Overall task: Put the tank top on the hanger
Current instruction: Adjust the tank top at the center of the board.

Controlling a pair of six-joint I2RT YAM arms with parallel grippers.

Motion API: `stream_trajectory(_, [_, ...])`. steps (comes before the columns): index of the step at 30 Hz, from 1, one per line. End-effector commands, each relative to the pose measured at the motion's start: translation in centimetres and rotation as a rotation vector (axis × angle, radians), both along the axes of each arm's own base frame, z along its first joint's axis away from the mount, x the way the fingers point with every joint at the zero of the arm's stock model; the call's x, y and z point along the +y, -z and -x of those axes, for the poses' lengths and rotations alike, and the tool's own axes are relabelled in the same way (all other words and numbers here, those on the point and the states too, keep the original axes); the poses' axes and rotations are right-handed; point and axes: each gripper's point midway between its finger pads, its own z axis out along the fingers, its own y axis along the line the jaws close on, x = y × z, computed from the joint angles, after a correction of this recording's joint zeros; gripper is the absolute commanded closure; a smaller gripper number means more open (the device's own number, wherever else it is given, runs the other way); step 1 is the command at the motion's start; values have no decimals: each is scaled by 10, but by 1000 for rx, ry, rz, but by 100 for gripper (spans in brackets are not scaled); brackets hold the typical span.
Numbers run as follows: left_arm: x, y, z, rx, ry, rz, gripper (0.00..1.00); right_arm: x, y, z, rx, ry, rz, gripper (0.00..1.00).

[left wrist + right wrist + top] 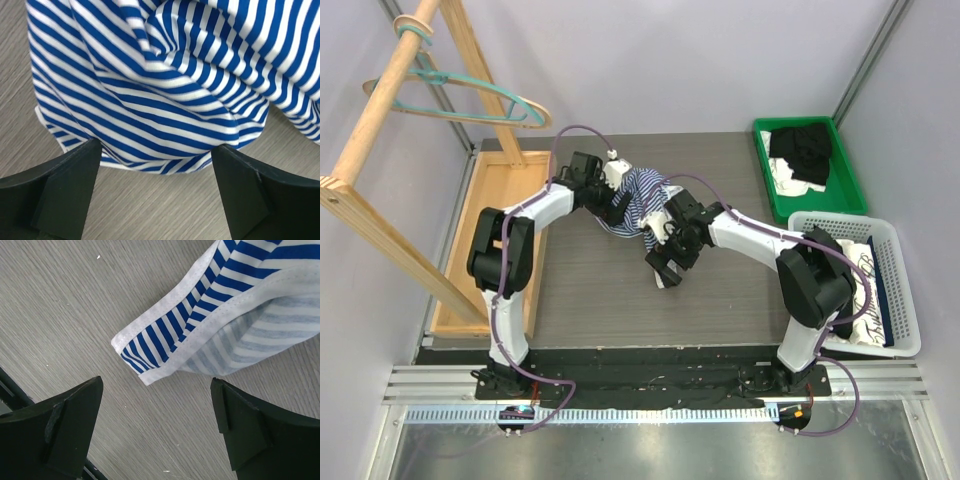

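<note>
The tank top (642, 193), blue-and-white striped, lies crumpled on the grey table between the two arms. My left gripper (613, 208) stands at its left edge. In the left wrist view the striped fabric (165, 75) bunches just beyond my left gripper (157, 165), which is open with some of the fabric between its fingertips. My right gripper (665, 262) is at the top's near end. It is open too (157, 400), and a white-trimmed corner of the top (200, 325) lies just ahead of its fingertips, untouched. The teal hanger (470, 95) hangs on the wooden rack at the back left.
The wooden rack (380, 110) slants across the left side above a wooden tray base (490, 200). A green bin (850, 170) with black and white garments sits at the back right. A white basket (900, 300) of clothes stands at the right edge.
</note>
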Motion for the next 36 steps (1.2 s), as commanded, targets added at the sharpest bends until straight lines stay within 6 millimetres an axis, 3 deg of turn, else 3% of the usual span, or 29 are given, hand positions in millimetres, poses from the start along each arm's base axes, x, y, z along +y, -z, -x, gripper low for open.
stream_trajectory(1, [-8, -7, -13, -22, 11, -3, 8, 8, -2, -3, -21, -24, -11, 3])
stream_trajectory(8, [-10, -1, -12, 2, 16, -11, 20, 6, 7, -1, -2, -27, 5, 15])
stream_trajectory(20, [-8, 2, -3, 32, 16, -10, 46, 7, 14, -5, 0, -19, 12, 52])
stream_trajectory(28, [-6, 2, 5, 46, 13, -13, 58, 12, 16, -1, 23, -32, -11, 64])
stream_trajectory(36, [-3, 3, 12, 66, 9, -17, 80, 15, 15, 2, 37, -40, -28, 90])
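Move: Under the left fingertips, about 2 cm down, lies the tank top's left hem; the wooden base stands some 23 cm left and 7 cm back of that hand at about its height. The tank top's near end sits 2 cm below the right fingertips, about 1 cm to their left and level fore and aft; from that same hand the left hem is roughly 15 cm ahead and 9 cm left, the green bin 26 cm ahead and 28 cm right. Closing together on the spread tank top, both wide-open grippers sink about 2 cm and draw nearly shut. The left, easing slightly forward and rightward before coming back, tips some 5 degrees and pinches the cloth at the left hem; the right goes nearly straight down and pinches the tip of the near end. ##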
